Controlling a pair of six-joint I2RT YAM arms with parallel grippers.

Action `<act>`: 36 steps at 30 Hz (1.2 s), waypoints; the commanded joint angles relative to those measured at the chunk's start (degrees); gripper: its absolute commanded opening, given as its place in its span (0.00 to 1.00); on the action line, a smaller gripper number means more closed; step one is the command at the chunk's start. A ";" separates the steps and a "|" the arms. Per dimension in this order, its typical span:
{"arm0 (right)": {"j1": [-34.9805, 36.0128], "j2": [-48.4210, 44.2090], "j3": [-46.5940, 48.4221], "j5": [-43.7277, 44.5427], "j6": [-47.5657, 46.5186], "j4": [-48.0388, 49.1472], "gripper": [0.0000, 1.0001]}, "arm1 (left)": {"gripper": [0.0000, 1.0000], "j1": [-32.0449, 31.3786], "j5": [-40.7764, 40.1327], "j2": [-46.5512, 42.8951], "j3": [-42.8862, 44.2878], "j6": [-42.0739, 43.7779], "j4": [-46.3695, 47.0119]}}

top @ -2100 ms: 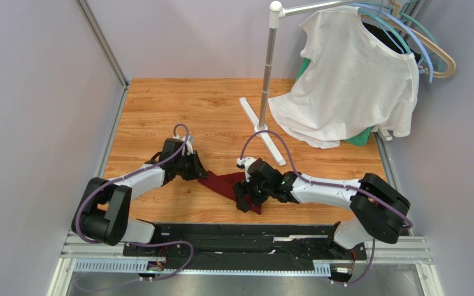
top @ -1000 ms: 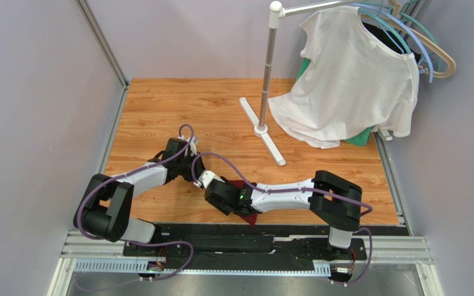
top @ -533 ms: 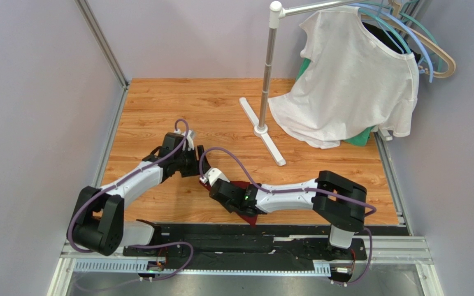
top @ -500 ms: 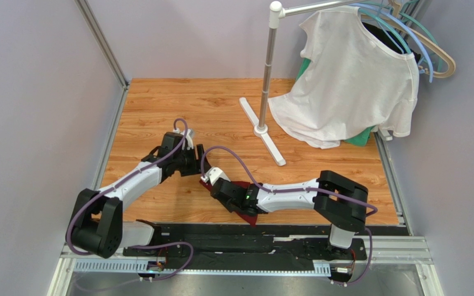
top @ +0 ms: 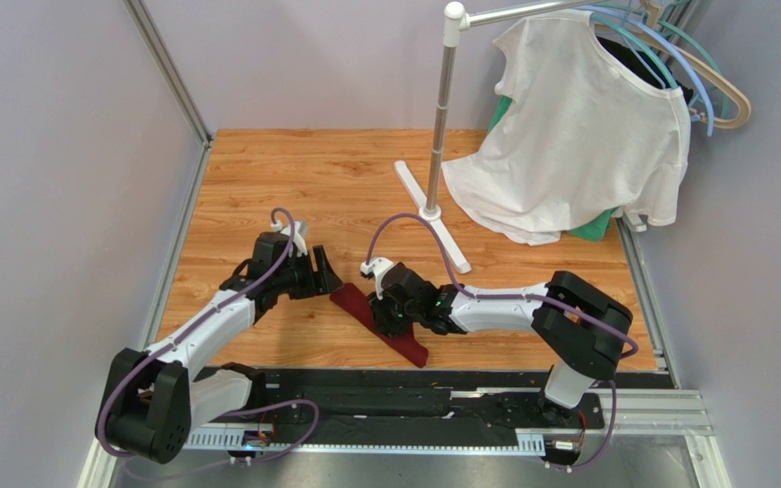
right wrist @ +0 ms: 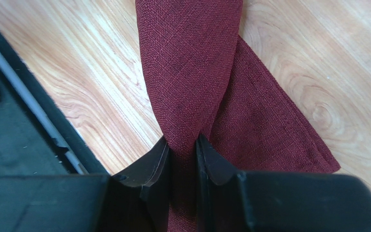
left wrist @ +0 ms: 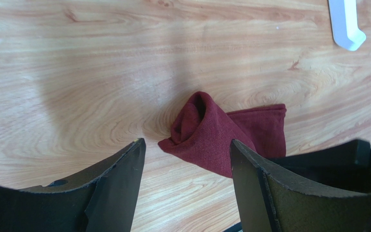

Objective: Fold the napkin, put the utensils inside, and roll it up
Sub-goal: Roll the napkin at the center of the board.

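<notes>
The dark maroon napkin lies as a narrow, bunched strip on the wooden table, near the front edge. My right gripper is shut on a raised fold of the napkin; its jaws pinch the cloth between them. My left gripper stands open just left of the strip's far end. In the left wrist view the napkin's rolled end lies just beyond the open left gripper, apart from the fingers. No utensils are in view.
A white clothes rack pole with a flat foot stands at the back, with a white T-shirt on hangers at the back right. The foot's tip shows in the left wrist view. A black rail runs along the table's near edge.
My left gripper has opened, let go of the napkin and risen a little. My right gripper has moved a little left and shut on the napkin, pulling the cloth into a strip.
</notes>
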 commanded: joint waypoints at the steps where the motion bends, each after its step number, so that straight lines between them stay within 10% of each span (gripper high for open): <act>1: -2.75 1.70 -3.95 -10.92 2.17 4.32 0.20 | 0.73 0.27 4.50 -2.57 -3.07 -0.79 7.94; 23: -13.66 10.23 -3.60 -30.52 1.21 9.43 0.16 | 0.69 0.27 6.70 0.58 -9.67 -1.67 17.61; 36: -15.33 13.05 -3.07 -31.58 0.68 9.87 0.19 | 0.23 0.27 9.16 5.51 -9.76 -1.59 22.45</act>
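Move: My right fingers already pinch the middle of the rolled napkin, low over the board. The napkin's left end, which my open left hand goes for, lies about 4 cm below that hand, roughly 2 cm to its right and 1 cm back; from my right hand it is some 8 cm ahead and 9 cm left. The near right end sits about 6 cm back and 6 cm right of my right hand. The rack foot's near tip is some 14 cm ahead and 14 cm right of it. I keep the right pinch on the napkin's middle, almost in place, and turn that wrist about 30 degrees so its fingers swing round from forward-left to straight left and lie flatter. My left hand eases a little back and right, then sinks, about 3 cm down in all and mostly late, onto the napkin's left end, its wide-open fingers closing to about a third around the cloth. ##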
